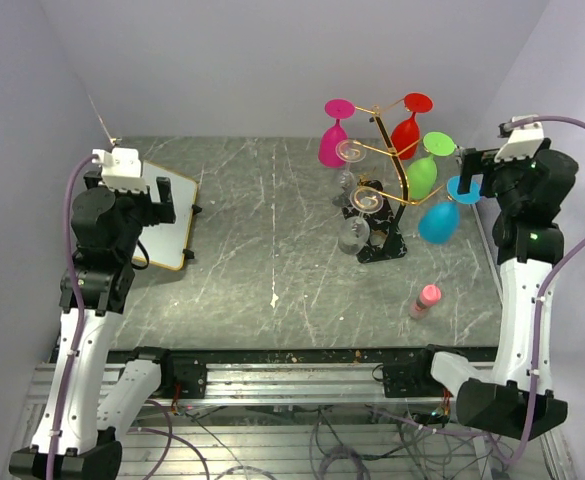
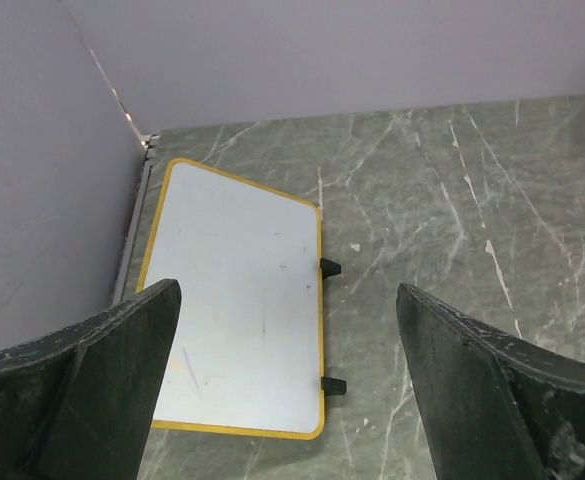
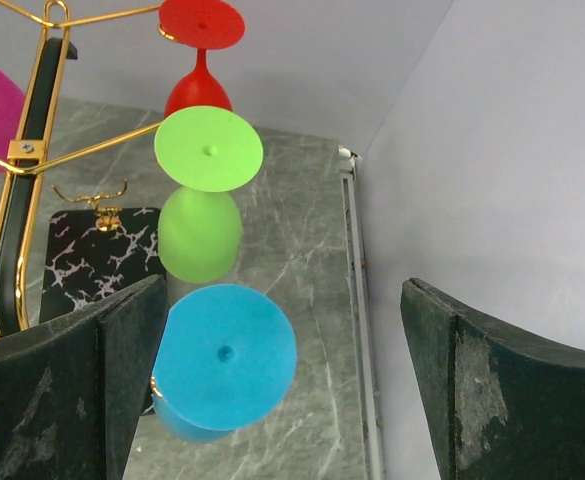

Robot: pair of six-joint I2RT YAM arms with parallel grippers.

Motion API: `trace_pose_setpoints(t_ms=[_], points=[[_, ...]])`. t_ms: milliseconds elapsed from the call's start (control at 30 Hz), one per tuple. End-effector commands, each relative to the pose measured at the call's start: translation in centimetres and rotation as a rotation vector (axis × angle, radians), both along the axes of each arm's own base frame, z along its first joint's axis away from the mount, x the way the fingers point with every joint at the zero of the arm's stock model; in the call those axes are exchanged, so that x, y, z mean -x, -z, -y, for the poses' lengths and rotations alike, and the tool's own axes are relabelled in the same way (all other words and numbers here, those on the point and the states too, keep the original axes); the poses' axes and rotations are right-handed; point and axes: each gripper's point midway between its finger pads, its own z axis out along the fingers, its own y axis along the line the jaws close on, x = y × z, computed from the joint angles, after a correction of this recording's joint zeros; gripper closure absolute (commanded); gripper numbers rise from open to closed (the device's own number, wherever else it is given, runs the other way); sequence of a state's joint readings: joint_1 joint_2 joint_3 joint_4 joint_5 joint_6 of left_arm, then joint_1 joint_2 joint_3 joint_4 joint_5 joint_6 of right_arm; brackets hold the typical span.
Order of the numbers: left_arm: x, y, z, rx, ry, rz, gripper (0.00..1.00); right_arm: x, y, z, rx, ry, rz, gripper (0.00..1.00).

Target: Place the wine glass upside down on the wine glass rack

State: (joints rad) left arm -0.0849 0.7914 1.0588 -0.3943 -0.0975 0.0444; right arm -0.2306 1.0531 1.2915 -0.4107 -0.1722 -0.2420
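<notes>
The wine glass rack (image 1: 393, 165) is a gold wire stand on a black marbled base (image 1: 385, 250), right of the table's centre. Several wine glasses hang on it upside down: magenta (image 1: 331, 143), red (image 1: 406, 130), green (image 1: 423, 175), blue (image 1: 439, 220) and clear ones (image 1: 353, 235). My right gripper (image 1: 469, 168) stands open just right of the blue glass, apart from it. In the right wrist view the blue glass's foot (image 3: 224, 355) lies by the left finger, in the gap between the fingers (image 3: 282, 300). My left gripper (image 1: 160, 200) is open and empty at the far left.
A white board with a yellow rim (image 1: 170, 220) stands tilted under the left gripper (image 2: 288, 290), also shown in the left wrist view (image 2: 237, 300). A small pink bottle (image 1: 426, 299) lies on the table in front of the rack. Walls close in on both sides.
</notes>
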Motion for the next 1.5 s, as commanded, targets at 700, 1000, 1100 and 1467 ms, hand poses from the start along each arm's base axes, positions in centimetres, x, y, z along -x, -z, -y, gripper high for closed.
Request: trace_pose_setpoints(t_ms=[700, 1000, 1100, 1467], points=[[0.6, -1.0, -0.1, -0.017, 0.021, 0.049, 0.01, 4.9, 1.3, 2.4, 0.093, 0.091, 0.037, 0.00], [1.2, -1.5, -0.8, -0.014, -0.017, 0.082, 0.01, 7.1, 3.7, -0.3, 0.073, 0.024, -0.072, 0.00], [1.2, -1.4, -1.3, -0.010, -0.048, 0.076, 0.01, 7.4, 3.5, -1.4, 0.035, -0.012, -0.072, 0.00], [2.0, -0.8, -1.0, -0.028, -0.020, 0.055, 0.01, 7.7, 1.9, -2.4, 0.001, -0.050, -0.052, 0.00]])
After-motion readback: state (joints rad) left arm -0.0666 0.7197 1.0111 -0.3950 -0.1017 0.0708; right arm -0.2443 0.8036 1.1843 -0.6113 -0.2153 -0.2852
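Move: The blue wine glass hangs upside down on the rack just under the empty right hand, its middle about 2 cm ahead, 5 cm left and 13 cm below. From that hand, the green glass is some 13 cm ahead and 8 cm left, the red one roughly 24 cm ahead and 11 cm left, and the rack's post 8 cm ahead and 14 cm left. From the left hand, the blue glass lies about 61 cm right and 7 cm ahead, 11 cm lower. The blue glass, already hung and free of the fingers, is left alone as the right hand draws back from it by some 7 cm. The hand rises slightly and drifts right at first, then sinks to end about 2 cm lower and swings back leftward, with its fingers wide open and forward-pointing and the wrist hardly turning. ##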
